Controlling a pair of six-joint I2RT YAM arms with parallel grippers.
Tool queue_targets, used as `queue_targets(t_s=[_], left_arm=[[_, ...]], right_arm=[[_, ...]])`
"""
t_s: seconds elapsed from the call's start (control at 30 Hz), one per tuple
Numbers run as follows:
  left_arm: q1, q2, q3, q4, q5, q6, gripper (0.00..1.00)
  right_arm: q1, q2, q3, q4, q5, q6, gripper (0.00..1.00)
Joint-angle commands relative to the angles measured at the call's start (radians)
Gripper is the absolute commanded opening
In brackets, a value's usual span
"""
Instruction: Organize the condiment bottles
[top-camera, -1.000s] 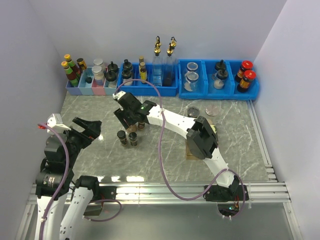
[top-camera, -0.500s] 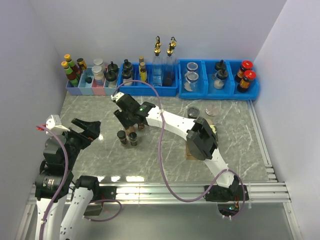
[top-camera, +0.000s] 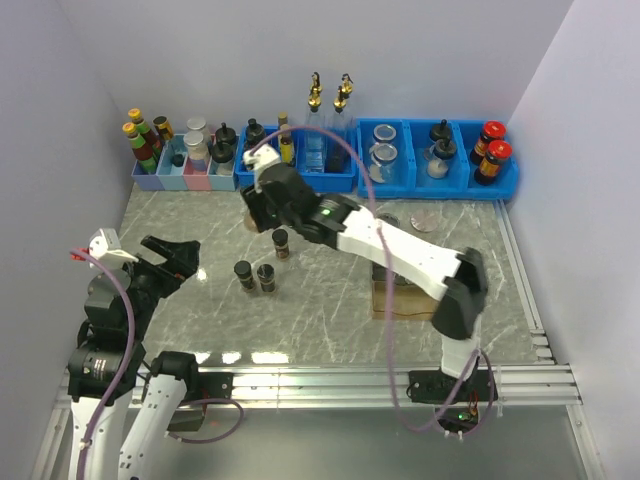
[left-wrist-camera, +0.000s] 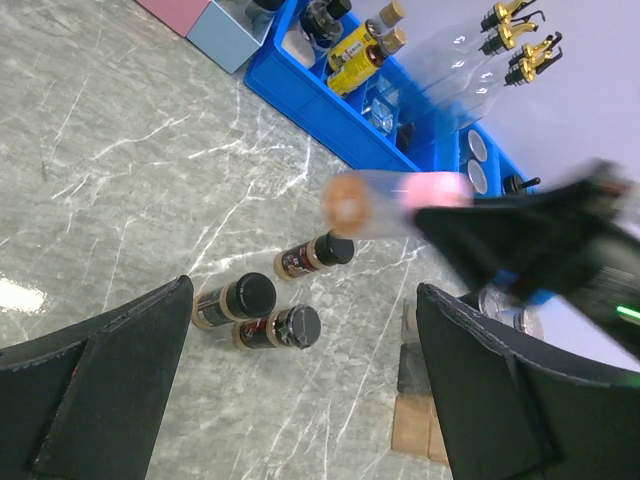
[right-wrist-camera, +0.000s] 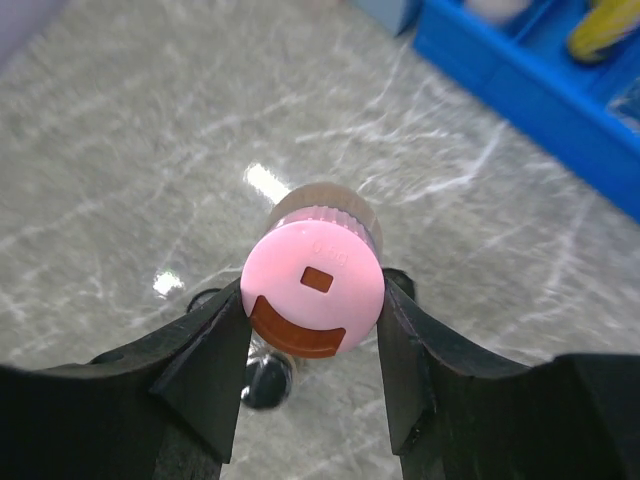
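My right gripper (right-wrist-camera: 313, 292) is shut on a clear spice jar with a pink lid (right-wrist-camera: 313, 275), one finger on each side of the lid. It holds the jar in the air over the marble table. The left wrist view shows this jar (left-wrist-camera: 385, 200) blurred, lying sideways in the black fingers. Three black-lidded jars stand on the table: two side by side (top-camera: 243, 273) (top-camera: 266, 277) and one behind them (top-camera: 281, 243). My left gripper (top-camera: 175, 262) hangs open at the left with nothing between its fingers (left-wrist-camera: 120, 370).
Blue bins (top-camera: 295, 172) (top-camera: 440, 168) and small pastel bins (top-camera: 185, 172) line the back wall, holding bottles and jars. Tall gold-spouted bottles (top-camera: 315, 120) and red-capped sauce bottles (top-camera: 490, 150) stand there. A wooden block (top-camera: 400, 298) and two loose round lids (top-camera: 388, 222) lie at mid-right.
My right gripper closed on the pink-lidded jar, lifted it off the table and swung back toward the bins. The left arm stayed put.
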Motion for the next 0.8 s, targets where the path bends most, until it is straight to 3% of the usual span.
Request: queue_targets(t_s=[0.0, 0.2, 0.33, 0.67, 0.77], left_arm=[[-0.005, 0.013, 0.042, 0.015, -0.004, 0.019, 0.99], [-0.005, 0.027, 0.051, 0.036, 0.013, 0.019, 0.99], [-0.005, 0.044, 0.057, 0.052, 0.042, 0.025, 0.99], [-0.007, 0.052, 0.011, 0.118, 0.094, 0.038, 0.99], [-0.007, 0.067, 0.001, 0.128, 0.110, 0.035, 0.99]], right_arm=[[0.004, -0.178, -0.074, 0.127, 0.086, 0.027, 0.00], [0.000, -0.345, -0.180, 0.078, 0.186, 0.075, 0.00], [-0.009, -0.538, -0.368, 0.047, 0.289, 0.153, 0.00], [-0.076, -0.868, -0.714, -0.151, 0.346, 0.336, 0.00], [-0.151, -0.936, -0.816, -0.166, 0.301, 0.357, 0.00]])
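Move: The right hand already holds the pink-capped bottle in the air. Its likely place, the left half of the grey tray, lies about 29 cm to the right, 2 cm back and 18 cm below; the dark-lidded jar stands some 27 cm right and 4 cm ahead, and the nearest small black-capped bottle 2 cm right, 1 cm ahead. From the left hand, that tray place is roughly 42 cm right, 12 cm ahead and 22 cm below. The right hand sweeps the pink-capped bottle about 25 cm to the right and 8 cm back, away from the small black-capped bottles and towards the grey tray, its wrist turning some 30 degrees clockwise. It arcs on the way, climbing about 10 cm early and then sinking about 8 cm, while the fingers keep their hold on the bottle. ##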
